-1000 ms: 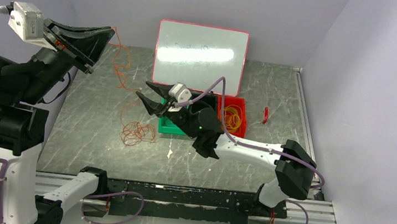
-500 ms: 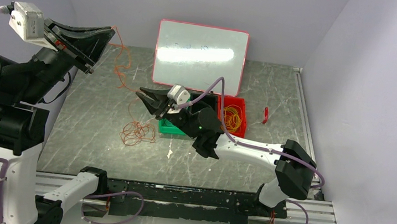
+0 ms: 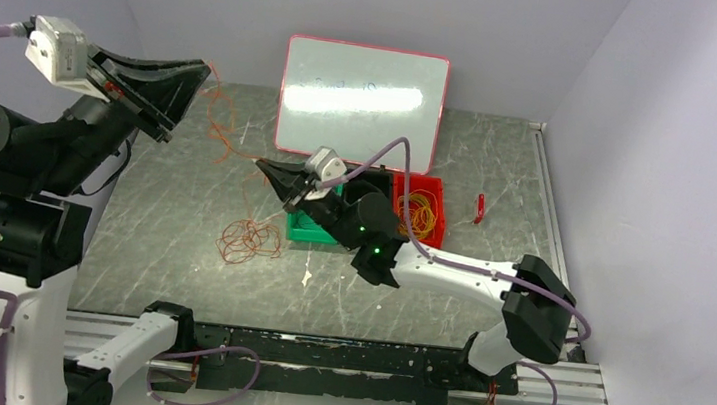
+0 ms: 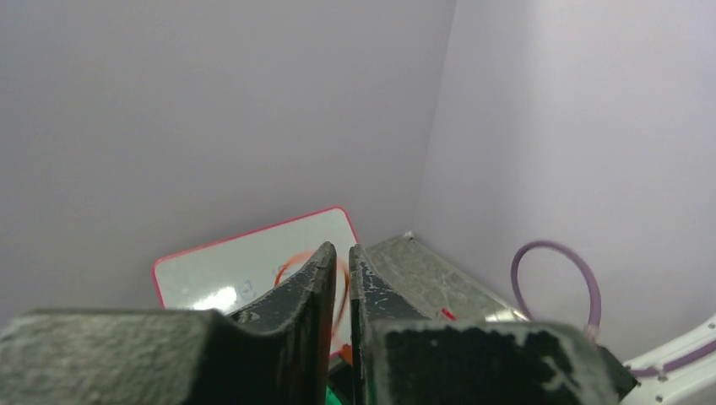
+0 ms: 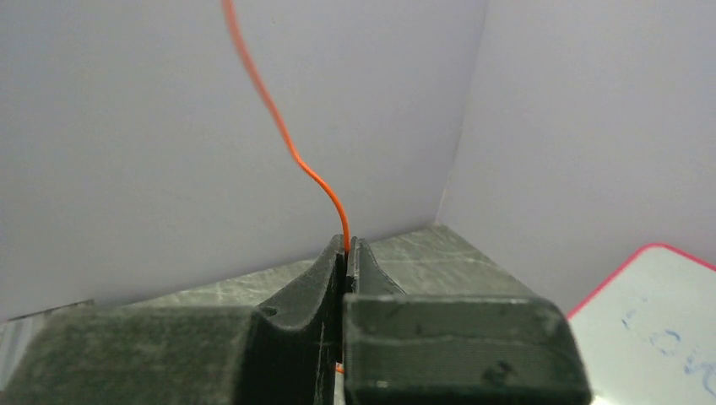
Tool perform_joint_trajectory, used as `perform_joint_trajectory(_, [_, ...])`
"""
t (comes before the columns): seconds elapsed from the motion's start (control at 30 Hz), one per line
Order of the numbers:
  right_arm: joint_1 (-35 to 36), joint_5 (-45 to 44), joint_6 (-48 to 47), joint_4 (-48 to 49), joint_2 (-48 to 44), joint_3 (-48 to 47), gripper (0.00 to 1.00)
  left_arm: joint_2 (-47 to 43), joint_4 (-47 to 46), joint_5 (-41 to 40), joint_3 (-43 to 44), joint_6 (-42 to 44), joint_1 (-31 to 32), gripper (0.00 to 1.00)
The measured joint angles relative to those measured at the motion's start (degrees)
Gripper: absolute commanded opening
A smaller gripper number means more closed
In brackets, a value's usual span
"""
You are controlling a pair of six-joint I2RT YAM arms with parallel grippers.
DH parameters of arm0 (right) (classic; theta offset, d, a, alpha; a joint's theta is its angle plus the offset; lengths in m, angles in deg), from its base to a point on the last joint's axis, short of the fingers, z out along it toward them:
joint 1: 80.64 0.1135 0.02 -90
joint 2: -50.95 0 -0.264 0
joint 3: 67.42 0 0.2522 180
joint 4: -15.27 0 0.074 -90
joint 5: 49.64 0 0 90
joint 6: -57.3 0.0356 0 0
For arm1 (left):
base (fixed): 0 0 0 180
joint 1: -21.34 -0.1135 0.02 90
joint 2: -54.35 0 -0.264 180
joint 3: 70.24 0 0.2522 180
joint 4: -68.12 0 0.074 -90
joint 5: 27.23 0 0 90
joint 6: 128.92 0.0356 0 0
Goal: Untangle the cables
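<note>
A thin orange cable [image 3: 218,119] hangs in the air from my left gripper [image 3: 203,70], raised high at the far left. Its jaws stand almost together with a hairline gap, and a blurred orange loop [image 4: 290,260] shows behind the fingertips. The strand runs down to my right gripper [image 3: 264,165], which is shut on it above the table's middle. In the right wrist view the orange cable [image 5: 285,137] rises straight out of the pinched tips [image 5: 348,243]. A bunch of orange-red loops [image 3: 250,239] lies on the table below. Yellow loops [image 3: 421,211] fill a red bin.
A red-framed whiteboard [image 3: 362,102] leans on the back wall. The green bin [image 3: 308,227] sits half under the right arm, with the red bin [image 3: 437,233] beside it. A small red piece [image 3: 480,207] lies to the right, and a white scrap [image 3: 306,278] lies near the loops.
My right gripper has closed from open onto the orange strand. The left arm has sunk slightly with the cable, and its jaws have eased a hair apart.
</note>
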Motion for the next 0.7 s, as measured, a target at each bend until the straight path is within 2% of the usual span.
perform_joint_trajectory(0.4, [-8.7,-5.1,6.4,-9.6,-9.0,-0.3,0.0,-8.3,3.5,-0.7,-17.1,-0.6,0.0,0.3])
perform_joint_trajectory(0.7, [-11.2,-6.8,6.1,-16.8,-13.2,-2.1,0.0,-11.5,6.4,-2.0,-24.3,-0.7,0.0,0.4])
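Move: My right hand keeps the orange cable pinched; the black box it heads for lies about 19 cm ahead, 18 cm right and 34 cm below. The green box is about 12 cm left of the black one and the red box about 12 cm right, both level with it. From my left hand the leftover cable pile is roughly 8 cm ahead, 2 cm right and 59 cm down, the black box 20 cm ahead and 27 cm right. I let go of the upper end of the orange cable with my left hand, its fingers opening from nearly shut to over a third, and lower that hand some 15 cm, tipping it about 20 degrees down. Meanwhile my right hand keeps its pinch and carries the cable about 10 cm right, with forward and upward travel, towards the black box, turning a little clockwise. ##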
